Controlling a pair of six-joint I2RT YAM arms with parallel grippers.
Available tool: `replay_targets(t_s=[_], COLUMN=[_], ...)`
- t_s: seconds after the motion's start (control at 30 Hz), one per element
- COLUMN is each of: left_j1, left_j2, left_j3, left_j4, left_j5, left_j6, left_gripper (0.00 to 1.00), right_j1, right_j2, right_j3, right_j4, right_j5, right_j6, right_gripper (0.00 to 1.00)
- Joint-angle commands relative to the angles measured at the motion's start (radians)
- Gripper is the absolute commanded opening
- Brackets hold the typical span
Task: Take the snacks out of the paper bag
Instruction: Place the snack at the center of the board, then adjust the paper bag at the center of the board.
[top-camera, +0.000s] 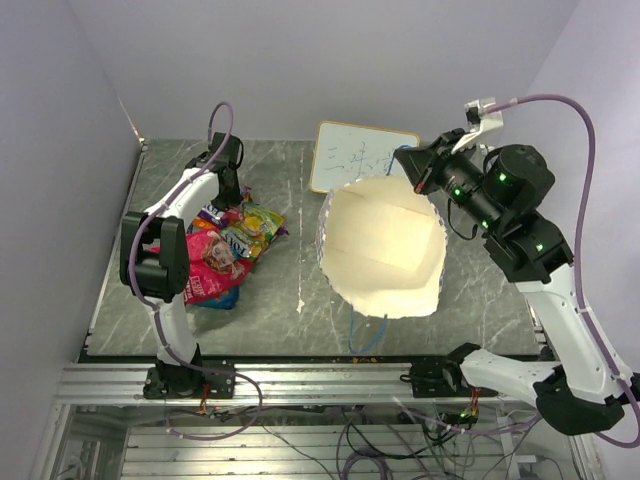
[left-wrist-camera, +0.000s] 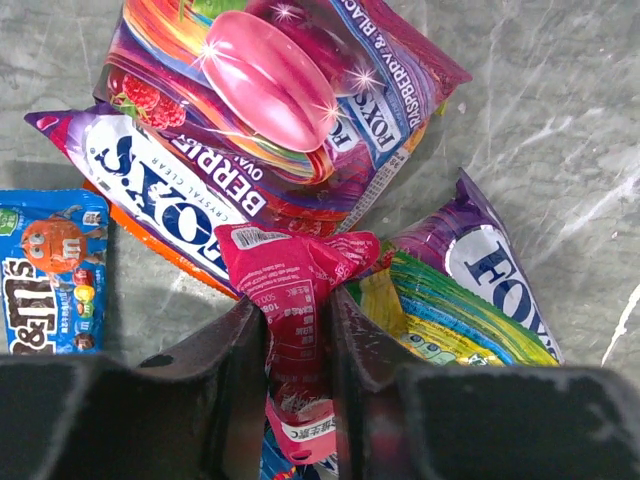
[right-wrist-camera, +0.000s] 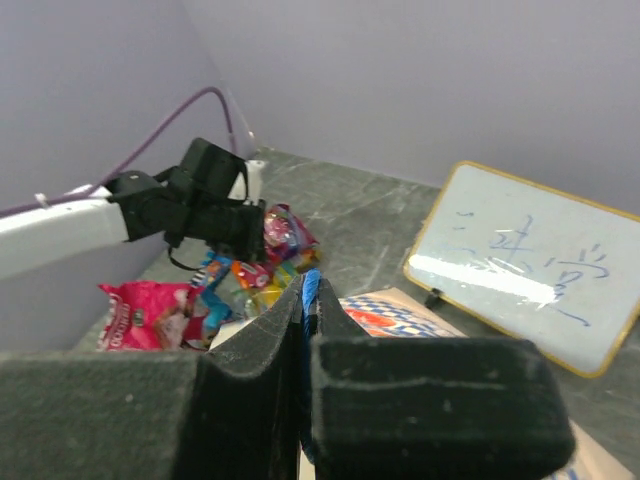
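Several snacks (top-camera: 235, 235) lie in a pile on the table, left of the paper bag (top-camera: 385, 250). The bag is held up with its open mouth toward the top camera, and its cream inside shows no packets. My left gripper (left-wrist-camera: 300, 335) hangs low over the pile, opening around a crumpled pink-red packet (left-wrist-camera: 295, 275). Around it lie a purple Fox's packet (left-wrist-camera: 270, 90), a blue M&M's packet (left-wrist-camera: 50, 270) and a yellow-green packet (left-wrist-camera: 440, 310). My right gripper (right-wrist-camera: 311, 292) is shut on the bag's blue cord handle (right-wrist-camera: 312, 285) at the bag's far rim.
A white signboard (top-camera: 360, 155) with a yellow frame stands behind the bag, close to my right gripper (top-camera: 412, 165). A large pink packet (top-camera: 210, 260) lies by the left arm's lower link. The bag's second blue handle (top-camera: 368, 335) hangs toward the near edge.
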Motion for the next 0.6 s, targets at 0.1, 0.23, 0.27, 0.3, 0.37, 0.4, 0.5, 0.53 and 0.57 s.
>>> replay_targets(t_s=[0.1,0.23,0.27,0.3,0.37,0.4,0.5,0.53,0.57], left_j1=[0.012,0.011,0.011,0.011,0.011,0.011,0.008,0.006,0.004], left_j2=[-0.007,-0.036,-0.042,-0.049,-0.065,-0.077,-0.122,-0.136,-0.147], left_j3=[-0.006,0.02,0.038,0.053,0.074,0.08,0.075,0.071,0.07], left_j4=[0.014,-0.009,-0.032,-0.051,-0.072,-0.077,-0.073,-0.066,-0.061], left_j5=[0.036,0.041,0.029,0.026,0.048,0.066,0.123,0.139,0.153], left_j6=[-0.024,-0.025,-0.03,-0.042,-0.057,-0.071,-0.128,-0.141,-0.154], left_gripper=[0.66,0.93,0.97,1.0,1.0,0.99,0.99,1.0,0.99], right_j1=[0.0,-0.013,-0.032,-0.063,-0.157,-0.226,-0.339,-0.358,-0.374], right_j2=[0.076,0.137,0.155,0.176,0.225,0.246,0.317,0.342,0.361], right_j3=[0.035,0.073,0.081,0.1,0.133,0.146,0.181,0.191,0.201], right_j4=[-0.028,-0.123,-0.149,-0.179,-0.245,-0.264,-0.3,-0.311,-0.316], right_j5=[0.103,0.308,0.334,0.345,0.313,0.289,0.2,0.189,0.184], right_j6=[0.166,0.188,0.187,0.192,0.2,0.203,0.169,0.148,0.121], right_gripper=[0.0,0.0,0.0,0.0,0.0,0.0,0.0,0.0,0.0])
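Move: Over the snack pile, the left hand still pinches the small red snack; the green-yellow bag beneath it is centred about 4 cm to its right, 5 cm back and 3 cm down. The purple bag lies some 5 cm ahead and 4 cm left, the big red bag 14 cm back and 7 cm left, both slightly lower. From the right hand, holding a blue handle, the paper bag's middle is about 7 cm ahead, 3 cm right and 27 cm down, the whiteboard roughly 30 cm ahead, 2 cm right and 35 cm down. Opening its fingers wide while staying in place, the left hand lets go of the small red snack over the pile, then rises about 3 cm clear of it. Meanwhile the right hand, keeping the blue handle shut in its fingers, sweeps forward, right and down some 18 cm in all, turning clockwise about 30 degrees and tipping downward, and pulls the paper bag's mouth along. ##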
